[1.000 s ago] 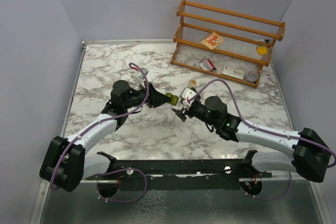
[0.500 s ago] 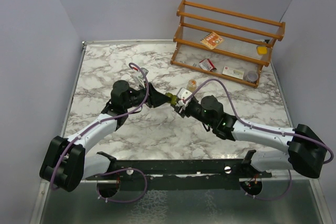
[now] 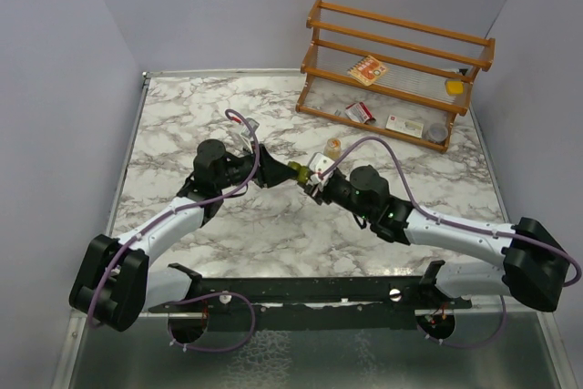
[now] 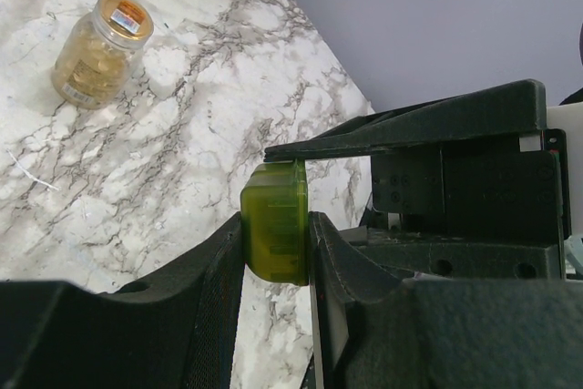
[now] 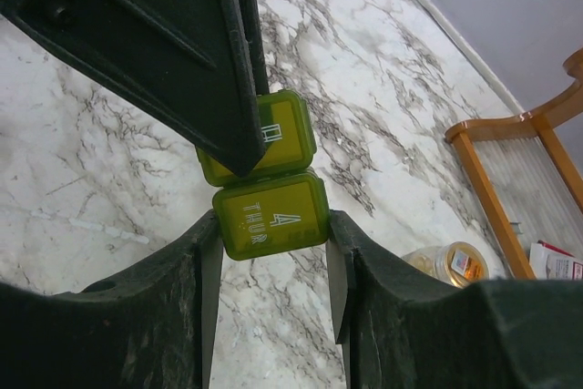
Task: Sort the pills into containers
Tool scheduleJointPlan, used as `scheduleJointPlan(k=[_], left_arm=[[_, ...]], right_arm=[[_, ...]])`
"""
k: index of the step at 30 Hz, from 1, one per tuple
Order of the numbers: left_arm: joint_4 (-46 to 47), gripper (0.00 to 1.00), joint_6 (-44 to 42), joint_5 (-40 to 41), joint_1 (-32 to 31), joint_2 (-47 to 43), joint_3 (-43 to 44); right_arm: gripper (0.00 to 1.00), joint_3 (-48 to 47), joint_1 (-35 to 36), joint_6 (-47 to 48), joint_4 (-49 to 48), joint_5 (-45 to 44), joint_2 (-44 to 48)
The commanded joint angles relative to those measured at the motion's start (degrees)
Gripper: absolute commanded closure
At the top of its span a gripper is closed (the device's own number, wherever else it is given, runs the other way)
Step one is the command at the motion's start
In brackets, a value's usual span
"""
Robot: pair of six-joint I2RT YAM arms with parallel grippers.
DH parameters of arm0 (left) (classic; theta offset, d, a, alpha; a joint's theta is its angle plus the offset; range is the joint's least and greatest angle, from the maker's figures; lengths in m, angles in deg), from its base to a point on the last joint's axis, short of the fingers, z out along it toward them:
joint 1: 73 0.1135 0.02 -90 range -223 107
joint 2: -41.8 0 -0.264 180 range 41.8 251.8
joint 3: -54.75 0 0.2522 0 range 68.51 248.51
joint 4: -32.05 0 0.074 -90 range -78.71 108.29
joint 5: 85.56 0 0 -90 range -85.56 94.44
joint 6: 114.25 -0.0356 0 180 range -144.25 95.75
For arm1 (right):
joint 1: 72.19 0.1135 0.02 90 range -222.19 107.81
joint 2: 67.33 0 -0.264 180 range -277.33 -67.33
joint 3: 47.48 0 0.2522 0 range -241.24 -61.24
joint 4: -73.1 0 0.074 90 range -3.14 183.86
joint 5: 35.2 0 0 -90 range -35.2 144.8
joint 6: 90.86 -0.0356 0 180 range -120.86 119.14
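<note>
The containers are one olive-green pill box (image 3: 297, 170) held above the marble table between both arms. My left gripper (image 4: 276, 225) is shut on one end of the pill box (image 4: 273, 234). My right gripper (image 5: 271, 225) has its fingers against both sides of the compartment marked "4 THUR" (image 5: 271, 214); the neighbouring compartment (image 5: 278, 134) is partly hidden by a left finger (image 5: 182, 43). The pills show as pale yellow pieces inside a small clear bottle (image 4: 98, 49) with its cap on, standing on the table (image 3: 333, 145), also seen as the bottle (image 5: 446, 263) beyond my right fingers.
A wooden rack (image 3: 401, 52) stands at the back right with red-and-white cartons (image 3: 368, 71), a yellow block (image 3: 454, 87) and a small pot (image 3: 436, 133). Purple walls close in the table on the left and right.
My right gripper has moved slightly left at the pill box and its jaws have narrowed round the end compartment. The left arm has stayed still, holding the box.
</note>
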Motion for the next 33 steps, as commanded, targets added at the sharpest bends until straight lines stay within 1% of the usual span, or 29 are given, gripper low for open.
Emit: scheduleJointPlan(k=[1, 10, 17, 33], left_arm=[[0.2, 1.00, -1.8, -2.3, -0.4, -1.2, -0.1], [0.2, 1.00, -3.9, -4.7, -0.3, -3.6, -0.7], [0.2, 1.00, -4.5, -6.0, -0.3, -5.4, -0.6], [0.2, 1.00, -5.4, -7.3, -0.3, -6.2, -0.5]], right_arm=[[0.99, -3.1, 0.0, -1.3, 0.3, 2.8, 3.5], [0.99, -5.9, 0.1, -5.4, 4.2, 8.1, 6.6], [0.99, -7.0, 0.0, -7.9, 4.8, 7.7, 7.4], [0.99, -5.2, 0.0, -10.0, 0.9, 4.0, 14.5]])
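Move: The green pill container is already gripped between the two hands: its middle sits about 2 cm to the right of the left hand and 1 cm ahead, and some 2 cm to the left of the right hand and 1 cm ahead. The pill bottle stands about 14 cm ahead, 9 cm to the right and 14 cm below the left hand; from the right hand it is about 14 cm ahead, 5 cm right and 11 cm below. Keep both grippers pinched on the green pill container and raise them together, the left about 5 cm and the right a touch more, while drawing both some 3 cm back, away from the pill bottle. As they rise, roll the left wrist about 10 degrees so its forward side lifts, and tip the right fingers up slightly. ##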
